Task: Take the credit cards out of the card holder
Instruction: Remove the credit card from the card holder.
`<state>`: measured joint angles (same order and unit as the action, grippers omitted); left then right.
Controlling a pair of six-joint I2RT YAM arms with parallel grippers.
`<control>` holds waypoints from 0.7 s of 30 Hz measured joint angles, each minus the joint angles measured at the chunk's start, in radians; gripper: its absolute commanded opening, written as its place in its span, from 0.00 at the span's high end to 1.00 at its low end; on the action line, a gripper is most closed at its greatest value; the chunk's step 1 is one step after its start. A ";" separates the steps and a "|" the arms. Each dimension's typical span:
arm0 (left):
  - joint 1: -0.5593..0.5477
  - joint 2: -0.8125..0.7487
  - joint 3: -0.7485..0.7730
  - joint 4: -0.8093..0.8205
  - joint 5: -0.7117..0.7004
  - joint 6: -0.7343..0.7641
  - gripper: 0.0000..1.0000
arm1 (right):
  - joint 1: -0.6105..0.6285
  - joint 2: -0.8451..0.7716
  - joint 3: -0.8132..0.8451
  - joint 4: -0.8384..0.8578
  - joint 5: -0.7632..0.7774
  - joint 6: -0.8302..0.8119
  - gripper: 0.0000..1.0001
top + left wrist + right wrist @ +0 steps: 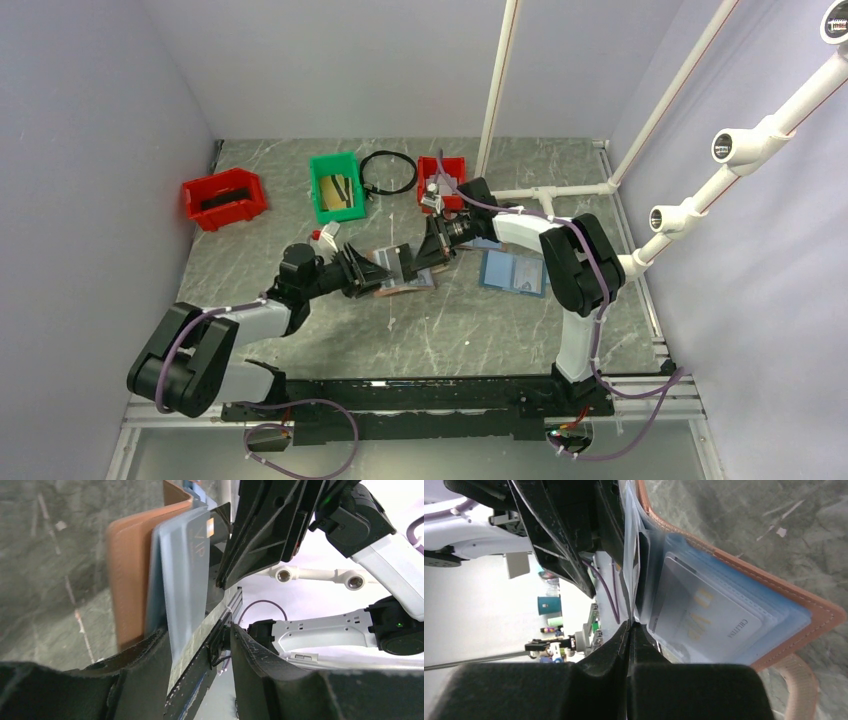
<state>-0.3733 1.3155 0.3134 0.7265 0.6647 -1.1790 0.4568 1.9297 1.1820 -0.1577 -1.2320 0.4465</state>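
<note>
The card holder [408, 285] is held up open above the middle of the table, its reddish-brown cover [127, 580] and pale blue pocket pages showing. A pale grey credit card [192, 570] marked VIP sits in an upright page, and another credit card [709, 615] rests in a page against the cover [774, 587]. My left gripper [372, 270] is open at the holder's left side. In the left wrist view the page's lower edge stands inside the open left gripper [199, 630], against the left finger. My right gripper [432, 255] comes in from the right. In its wrist view the right gripper [630, 625] is shut on a thin page edge.
A second holder with a blue cover [513, 272] lies right of the arms' meeting point. At the back stand a red bin [225, 197], a green bin [337, 186], a black cable loop [388, 172] and a small red bin [452, 172]. A white pipe frame [560, 188] runs along the right.
</note>
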 measured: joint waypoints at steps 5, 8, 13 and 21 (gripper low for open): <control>0.034 -0.044 -0.034 -0.048 -0.004 0.015 0.50 | 0.000 0.003 0.000 -0.055 0.039 -0.072 1.00; 0.047 -0.084 -0.035 -0.101 -0.008 0.037 0.50 | 0.000 0.016 0.000 -0.091 0.063 -0.119 1.00; 0.066 -0.121 -0.049 -0.183 -0.016 0.069 0.51 | 0.000 0.049 0.001 -0.165 0.130 -0.192 1.00; 0.101 -0.187 -0.064 -0.356 -0.050 0.121 0.50 | 0.000 0.073 0.002 -0.253 0.233 -0.272 1.00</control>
<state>-0.2722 1.1286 0.2489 0.3706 0.6147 -1.0580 0.4572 2.0026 1.1843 -0.4107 -0.9989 0.1741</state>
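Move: The right hand already pinches the black card by its edge; the card's middle is about 3 cm to the left of that hand. The open brown card holder it comes out of has its middle roughly 3 cm left and 5 cm below. A second brown holder lies some 13 cm right and 8 cm ahead, the red box of cards about 20 cm ahead and 6 cm right. From the half-open left hand, the holder being emptied is about 3 cm right, 1 cm ahead and 5 cm below. Down by about 7.5 cm and a little to its right goes the right hand, slowly at first, then faster, its left-pointing fingers dipping some 15 degrees while they keep their pinch on the black card. The left hand, already half open, draws off to the left and down by about 4 cm each, slightly back, away from the card. ##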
